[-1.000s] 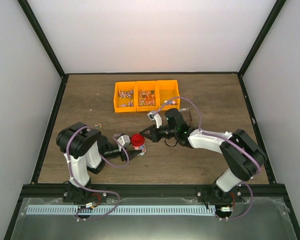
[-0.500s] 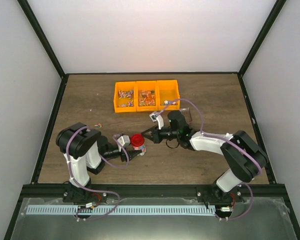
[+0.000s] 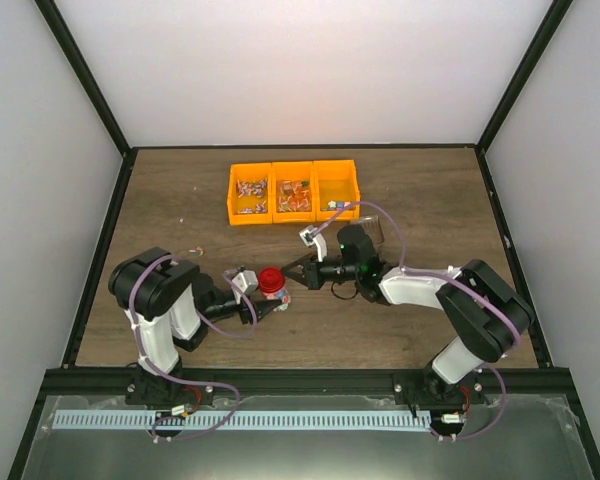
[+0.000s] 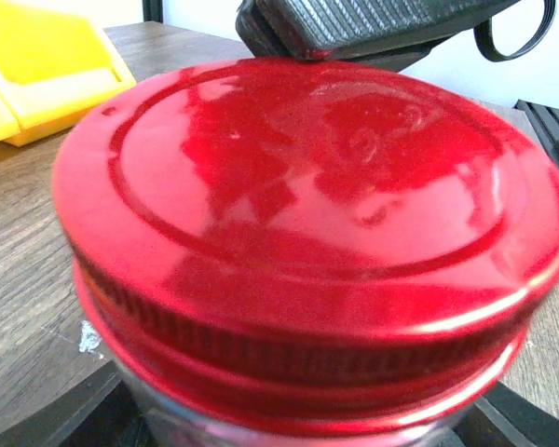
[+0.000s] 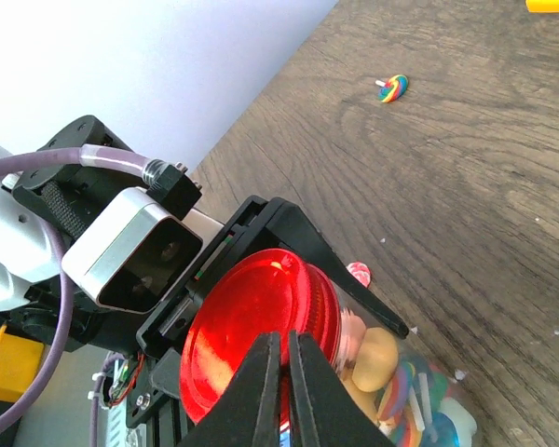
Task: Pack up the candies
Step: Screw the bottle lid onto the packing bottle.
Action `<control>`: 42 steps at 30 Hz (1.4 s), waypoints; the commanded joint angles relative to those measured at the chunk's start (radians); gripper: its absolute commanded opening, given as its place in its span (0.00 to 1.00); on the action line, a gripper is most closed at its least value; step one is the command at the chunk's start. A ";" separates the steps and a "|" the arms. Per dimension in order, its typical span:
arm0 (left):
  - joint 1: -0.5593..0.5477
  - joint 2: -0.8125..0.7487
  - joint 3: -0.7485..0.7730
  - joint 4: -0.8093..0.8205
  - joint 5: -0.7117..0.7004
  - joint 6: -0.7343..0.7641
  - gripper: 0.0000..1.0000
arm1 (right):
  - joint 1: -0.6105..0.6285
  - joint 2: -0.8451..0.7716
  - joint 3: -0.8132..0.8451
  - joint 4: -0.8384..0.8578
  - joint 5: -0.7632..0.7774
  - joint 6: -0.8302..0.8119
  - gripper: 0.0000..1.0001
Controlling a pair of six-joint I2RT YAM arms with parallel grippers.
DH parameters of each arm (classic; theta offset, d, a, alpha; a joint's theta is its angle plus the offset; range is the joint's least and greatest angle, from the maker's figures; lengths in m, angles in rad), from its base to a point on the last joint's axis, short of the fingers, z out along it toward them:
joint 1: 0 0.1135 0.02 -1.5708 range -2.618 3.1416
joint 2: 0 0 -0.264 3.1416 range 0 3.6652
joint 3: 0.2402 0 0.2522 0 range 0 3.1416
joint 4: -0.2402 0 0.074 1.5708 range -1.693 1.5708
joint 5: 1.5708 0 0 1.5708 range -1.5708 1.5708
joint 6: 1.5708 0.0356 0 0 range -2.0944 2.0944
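A small clear jar (image 5: pixel 419 396) with a round red lid (image 3: pixel 271 281) sits left of the table's centre, and my left gripper (image 3: pixel 274 297) is shut on its glass body. Through the glass show candies (image 5: pixel 377 361), yellow, pink and striped. My right gripper (image 5: pixel 281 343) is shut, its tips pressed together over the lid's top face (image 5: pixel 252 326). In the left wrist view the lid (image 4: pixel 307 223) fills the frame, with a right finger (image 4: pixel 373 23) behind it. More candies (image 3: pixel 251 190) lie in the yellow bins (image 3: pixel 293 172).
A loose striped candy (image 5: pixel 392 88) lies on the wood further left, seen small in the top view (image 3: pixel 199 251). A pink swirl candy (image 5: pixel 359 272) rests beside the jar. The three joined bins stand at the back centre.
My right gripper has crept a little right, at the same height. The left gripper and the jar shifted very slightly left.
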 commanded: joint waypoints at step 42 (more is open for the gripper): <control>-0.031 0.101 -0.019 0.217 -0.002 0.055 0.46 | 0.008 -0.061 0.136 -0.378 0.096 -0.081 0.29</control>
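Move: The lid, already on the packing bottle, has its middle about 3 cm left of, 2 cm behind and 2 cm below the right hand's closed fingertips, which are at its rim. The bottle stands under the lid, its middle some 8 cm below that hand; the orange candy tray lies some 24 cm ahead, 1 cm left and 12 cm below. From the left hand, which grips the bottle, the lid is about 5 cm above and 1 cm ahead. Right fingertips sweep off the lid's rim, back about 12 cm and down, then return opening; left holds bottle. ##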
